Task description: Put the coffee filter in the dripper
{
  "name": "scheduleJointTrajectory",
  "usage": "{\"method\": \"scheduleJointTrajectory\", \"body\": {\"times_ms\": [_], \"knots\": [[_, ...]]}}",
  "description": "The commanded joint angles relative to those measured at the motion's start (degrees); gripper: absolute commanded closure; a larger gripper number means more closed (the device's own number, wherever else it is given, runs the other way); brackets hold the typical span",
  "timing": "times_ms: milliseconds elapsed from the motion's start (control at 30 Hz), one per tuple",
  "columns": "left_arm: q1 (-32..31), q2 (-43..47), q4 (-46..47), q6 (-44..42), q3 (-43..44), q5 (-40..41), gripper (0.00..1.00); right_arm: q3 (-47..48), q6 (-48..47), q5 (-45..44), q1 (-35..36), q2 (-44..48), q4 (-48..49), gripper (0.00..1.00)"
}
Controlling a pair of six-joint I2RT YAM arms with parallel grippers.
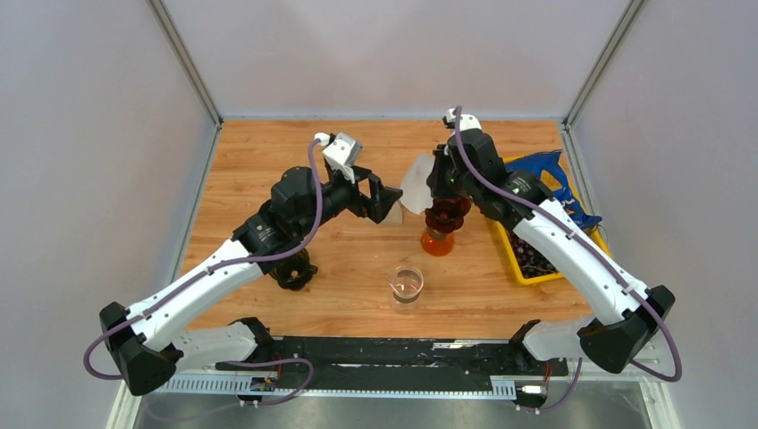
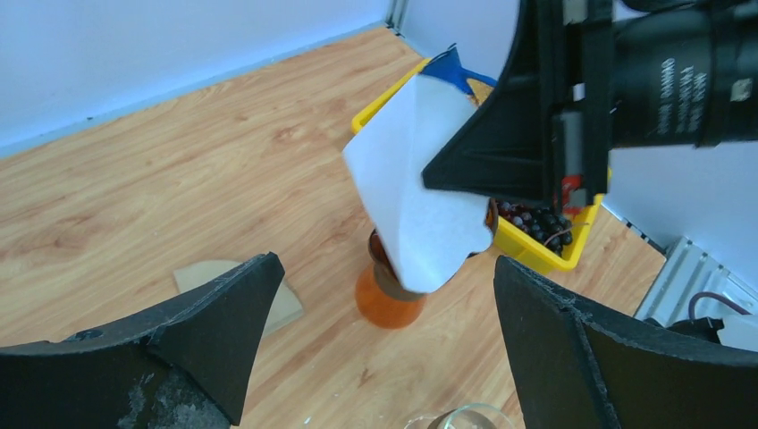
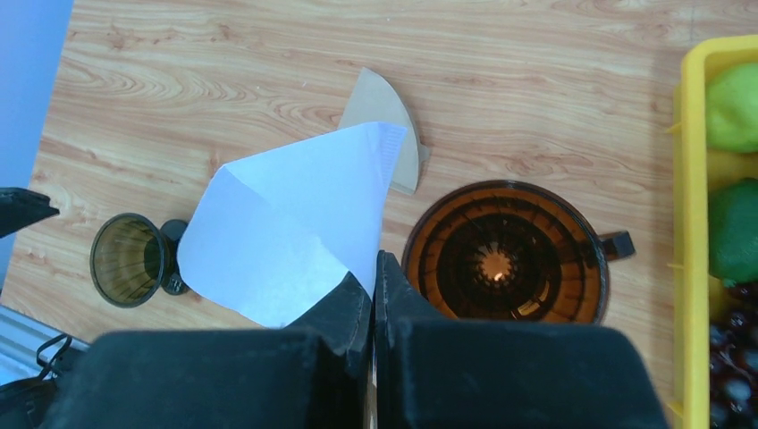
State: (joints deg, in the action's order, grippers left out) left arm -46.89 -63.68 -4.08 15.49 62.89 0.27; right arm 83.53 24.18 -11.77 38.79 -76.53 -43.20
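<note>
The amber dripper stands on an orange base mid-table, its mouth open and empty in the right wrist view. My right gripper is shut on the edge of a white paper coffee filter and holds it in the air just left of the dripper's rim. In the top view the filter hangs left of the right gripper. My left gripper is open and empty, left of the filter and pointing at it. The left wrist view shows the filter in front of the dripper.
A brown paper filter lies flat on the table left of the dripper. A small dark cup stands left, a glass beaker in front. A yellow tray with grapes and green fruit and a blue bag sit right.
</note>
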Motion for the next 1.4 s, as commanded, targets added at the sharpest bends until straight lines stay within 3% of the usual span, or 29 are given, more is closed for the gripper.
{"method": "scheduleJointTrajectory", "body": {"times_ms": [0, 167, 533, 667, 867, 1367], "knots": [[0.1, 3.5, 2.8, -0.4, -2.8, 3.9, 0.0, 4.6, -0.5, 1.8, -1.3, 3.5, -7.3, 1.0], [0.1, 3.9, 1.7, -0.8, -4.5, 12.4, 0.0, 8.6, -1.2, 3.8, -2.7, 4.3, -17.1, 1.0], [0.2, 3.5, 1.5, -1.4, -6.2, 15.9, 0.0, 11.2, -4.8, 10.5, -7.3, 1.4, -28.8, 1.0], [0.3, 3.9, 2.0, -1.3, -7.3, 15.5, 0.0, 10.2, -5.6, 10.8, -10.8, -0.3, -28.1, 1.0], [0.2, 3.2, 1.2, -1.8, -7.6, 16.2, 0.0, 8.0, -7.8, 18.3, -15.9, -3.7, -26.2, 1.0], [0.2, 3.5, 1.8, -3.2, -9.3, 17.1, 0.0, 8.3, -9.1, 17.0, -17.2, -9.1, -24.5, 1.0]]}}
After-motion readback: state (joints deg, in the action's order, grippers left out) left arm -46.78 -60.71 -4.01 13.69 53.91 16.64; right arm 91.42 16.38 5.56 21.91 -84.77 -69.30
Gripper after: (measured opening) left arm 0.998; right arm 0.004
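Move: The right hand holds the filter above the dripper, whose middle is about 5 cm to its right, level with it fore-and-aft and some 14 cm below; the orange carafe stands right under the dripper. The beige filter lies on the table about 9 cm ahead and 10 cm left of the right hand, the glass cup some 13 cm back and 5 cm left. From the empty left hand the dripper is about 14 cm right, 5 cm ahead and 20 cm lower. Keeping its shut-finger pinch on the filter's edge, the right hand swings right and back in a shallow rising arc, then sinks about 8 cm and comes some 3 cm forward again, ending about 8 cm to the right with the fingers tipped some 25 degrees further down, so that the filter is brought across the dripper's mouth. Meanwhile the left hand, already wide open, draws about 5 cm left and as far down, away from the filter, turning some 15 degrees counter-clockwise. ##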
